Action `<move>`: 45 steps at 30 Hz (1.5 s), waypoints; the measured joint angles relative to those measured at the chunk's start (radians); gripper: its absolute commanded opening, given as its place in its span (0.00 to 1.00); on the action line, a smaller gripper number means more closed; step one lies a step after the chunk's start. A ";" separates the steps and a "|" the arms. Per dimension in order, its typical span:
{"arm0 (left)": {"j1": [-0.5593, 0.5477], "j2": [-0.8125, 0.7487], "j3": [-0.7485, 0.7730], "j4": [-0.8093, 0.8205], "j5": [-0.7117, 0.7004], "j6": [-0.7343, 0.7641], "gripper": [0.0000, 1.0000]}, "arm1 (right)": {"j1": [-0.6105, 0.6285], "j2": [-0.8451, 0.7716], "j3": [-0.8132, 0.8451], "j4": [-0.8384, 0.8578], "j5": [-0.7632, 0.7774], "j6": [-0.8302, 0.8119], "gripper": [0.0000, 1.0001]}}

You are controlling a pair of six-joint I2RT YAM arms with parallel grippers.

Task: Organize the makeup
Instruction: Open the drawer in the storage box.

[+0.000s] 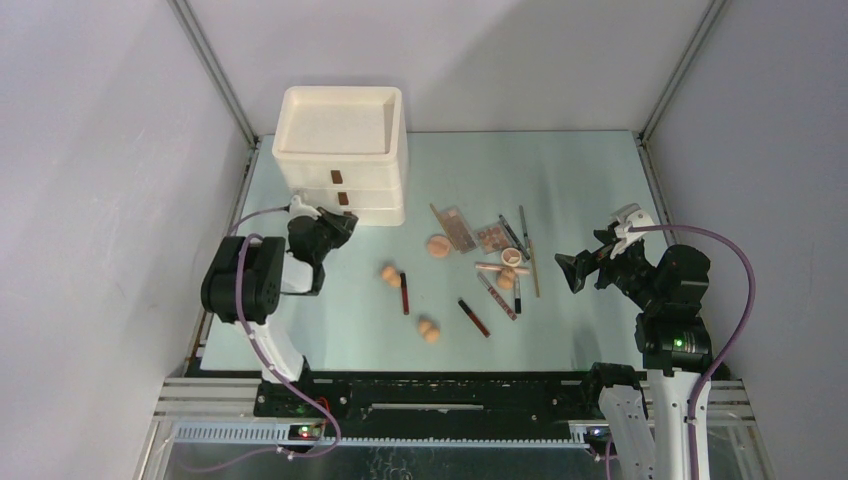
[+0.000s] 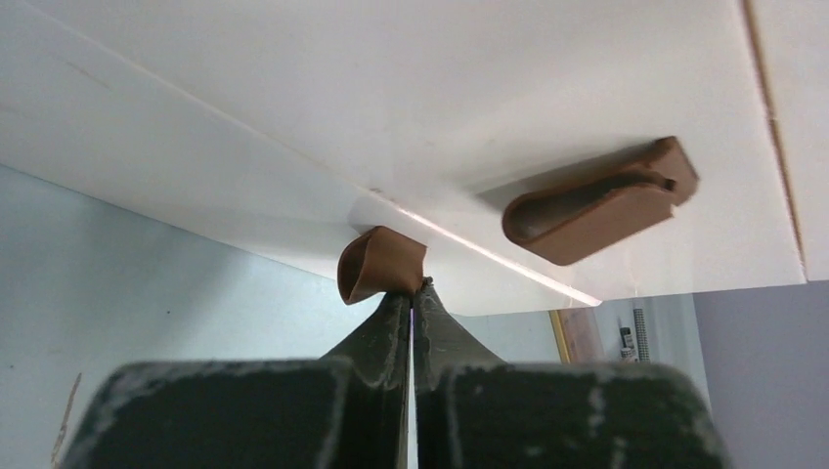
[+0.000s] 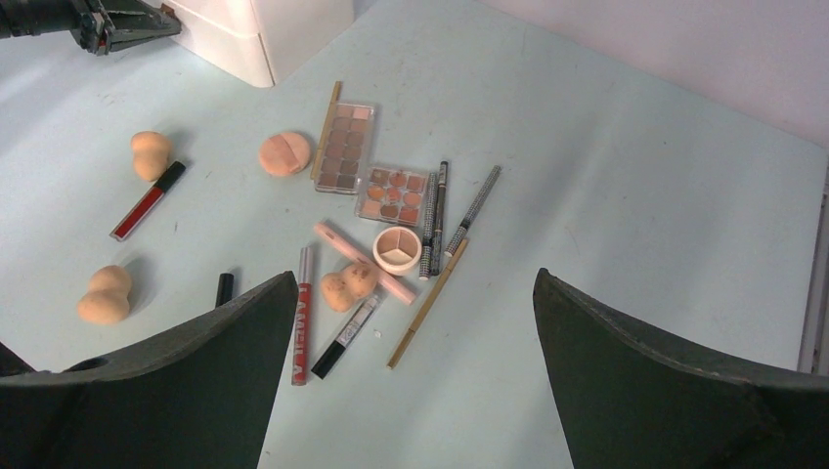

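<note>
The makeup lies loose on the pale table: palettes (image 3: 344, 147) (image 3: 393, 193), a round compact (image 3: 397, 249), peach sponges (image 3: 151, 154) (image 3: 105, 295) (image 3: 349, 285), a round puff (image 3: 284, 153), red tubes (image 3: 147, 200) (image 3: 303, 313) and thin pencils (image 3: 474, 210). From above the cluster (image 1: 490, 255) sits mid-table. My left gripper (image 2: 414, 293) (image 1: 345, 222) is at the foot of the cream drawer box (image 1: 340, 150), shut on the brown pull tab (image 2: 381, 262) of a lower drawer. Off to the right of the makeup and above the table, my right gripper (image 3: 414, 277) (image 1: 568, 272) stands wide open and holds nothing.
A second brown pull tab (image 2: 596, 205) sits on the drawer above. The box's top tray (image 1: 338, 122) is open upward. Grey walls and metal frame posts close the table at the back and both sides.
</note>
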 measured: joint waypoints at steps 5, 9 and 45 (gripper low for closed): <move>0.001 -0.043 -0.035 0.005 0.008 0.002 0.00 | 0.000 0.000 0.000 0.000 -0.003 0.000 1.00; 0.005 -0.075 -0.056 -0.023 0.031 0.019 0.00 | 0.000 0.000 0.000 0.000 -0.006 0.000 1.00; 0.017 -0.605 -0.088 -0.689 0.392 0.510 0.71 | -0.031 -0.025 0.000 -0.001 -0.029 -0.007 1.00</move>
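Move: The left fingers are already shut on the brown tab of the storage box's bottom drawer, its middle only about 1 cm ahead of the hand point and level with it. The middle drawer's tab sits straight above, about 8 cm up and 1 cm ahead. On the table, some 4 cm lower, a makeup sponge lies 14 cm back and 10 cm right, the powder puff 6 cm back and 23 cm right. From the right hand the bottom tab lies roughly 20 cm ahead, 56 cm left and 21 cm lower. The left hand, its fingers still shut on the bottom drawer's tab, draws straight back from the box and gathers speed, then bears somewhat right as well, about 11 cm back and 4 cm right in all while the wrist swings clockwise. Its backward travel over, it opens the fingers a little past halfway and rises some 5 cm, now off the tab and clear of the drawer front, with the wrist turned and rolled some 30 degrees. ##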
